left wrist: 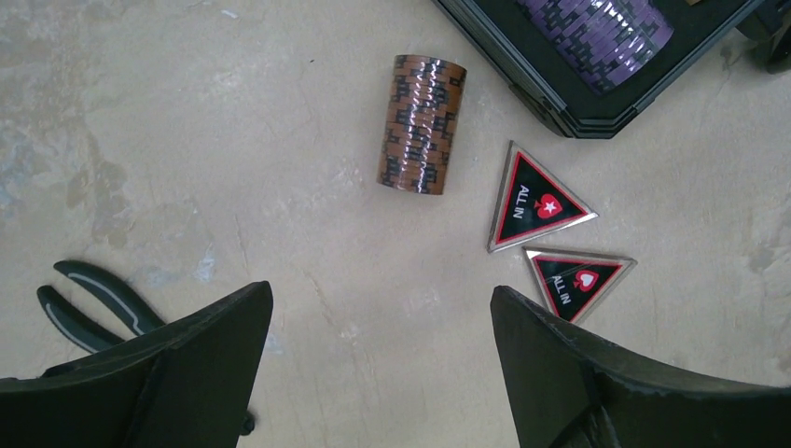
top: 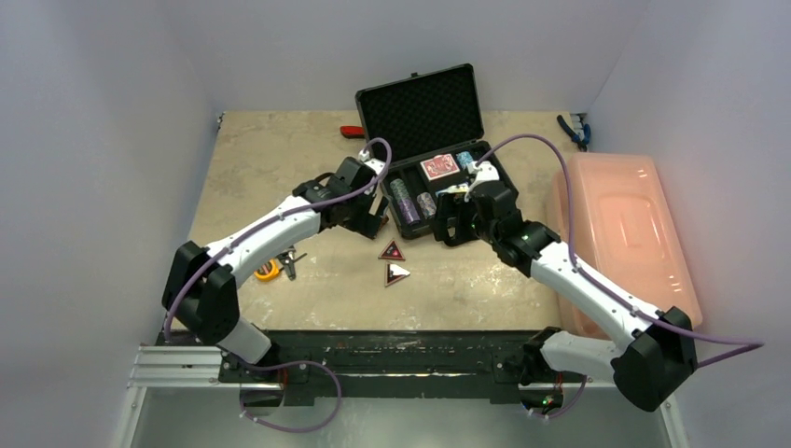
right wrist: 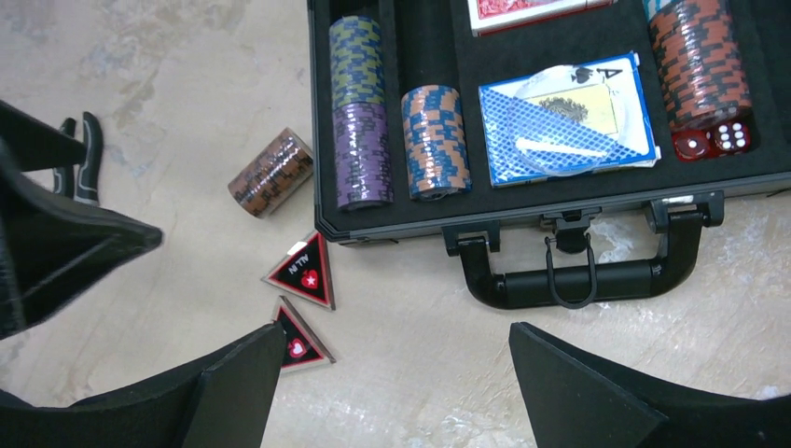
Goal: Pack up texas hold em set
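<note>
The black briefcase [top: 422, 112] lies open at the back, with its handle [right wrist: 578, 280] toward me. Its foam slots hold a green and purple chip stack [right wrist: 359, 112], a blue and orange stack [right wrist: 434, 140], a red stack [right wrist: 700, 61], a blue deck [right wrist: 569, 117] and a red deck [right wrist: 532, 9]. A brown chip stack [left wrist: 422, 123] lies on its side left of the case. Two triangular ALL IN markers [left wrist: 536, 198] [left wrist: 576, 280] lie in front of the case. My left gripper [left wrist: 381, 289] is open and empty above the table near the brown stack. My right gripper [right wrist: 395, 327] is open and empty in front of the handle.
A large pink bin [top: 625, 233] stands at the right. Dark-handled pliers [left wrist: 93, 299] and a yellow tape measure [top: 268, 271] lie at the left. A red-handled tool [top: 352, 132] and blue pliers [top: 572, 131] lie along the back.
</note>
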Robot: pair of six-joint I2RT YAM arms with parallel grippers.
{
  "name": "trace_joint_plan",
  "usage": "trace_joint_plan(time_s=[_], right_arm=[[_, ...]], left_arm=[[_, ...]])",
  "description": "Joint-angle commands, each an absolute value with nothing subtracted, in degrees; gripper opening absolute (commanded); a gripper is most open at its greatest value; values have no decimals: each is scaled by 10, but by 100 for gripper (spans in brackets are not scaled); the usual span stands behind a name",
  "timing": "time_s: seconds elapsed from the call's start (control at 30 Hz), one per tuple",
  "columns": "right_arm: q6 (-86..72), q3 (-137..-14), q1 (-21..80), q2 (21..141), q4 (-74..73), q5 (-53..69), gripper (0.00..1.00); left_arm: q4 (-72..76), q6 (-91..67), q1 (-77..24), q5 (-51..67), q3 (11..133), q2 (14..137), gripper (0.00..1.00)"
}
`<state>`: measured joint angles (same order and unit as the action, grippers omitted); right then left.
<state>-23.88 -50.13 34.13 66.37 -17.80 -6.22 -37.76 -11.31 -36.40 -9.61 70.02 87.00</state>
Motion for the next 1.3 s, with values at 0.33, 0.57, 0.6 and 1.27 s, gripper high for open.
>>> trace_joint_plan(time_s=[0.33, 0.57, 0.6, 1.27], right_arm=[[-227, -507, 342, 620, -195, -64, 95], [-223, -510, 343, 626, -193, -57, 95], [-223, -512, 343, 628, -194, -56, 95], [-216, -539, 343, 659, -198, -40, 95]], left_arm=[[-279, -24, -362, -42, 741, 999, 82], [-273, -12, -343, -13, 759, 1035, 70], [-275, -11, -339, -7, 764, 1042, 68], [-279, -10, -329, 15, 784, 1110, 58]])
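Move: The brown chip roll lies on the table about 6 cm ahead of my left hand, 4 cm to its right and some 13 cm below. The purple chips in the case are about 5 cm farther out than the roll and 7 cm to its right. The upper ALL IN triangle lies some 7 cm nearer me than the roll and 3 cm to its right. From my right hand, the roll is roughly 7 cm ahead, 16 cm to the left and 16 cm below. I sink my empty left hand about 10 cm onto the brown chip roll beside the case, easing some 4 cm forward and 3 cm right on the way and then going almost straight down. My wrist tips about 10 degrees steeper and turns about 10 degrees clockwise, while my fingers narrow from nearly wide open to a gap just wider than the roll, one on each side and not yet gripping. ##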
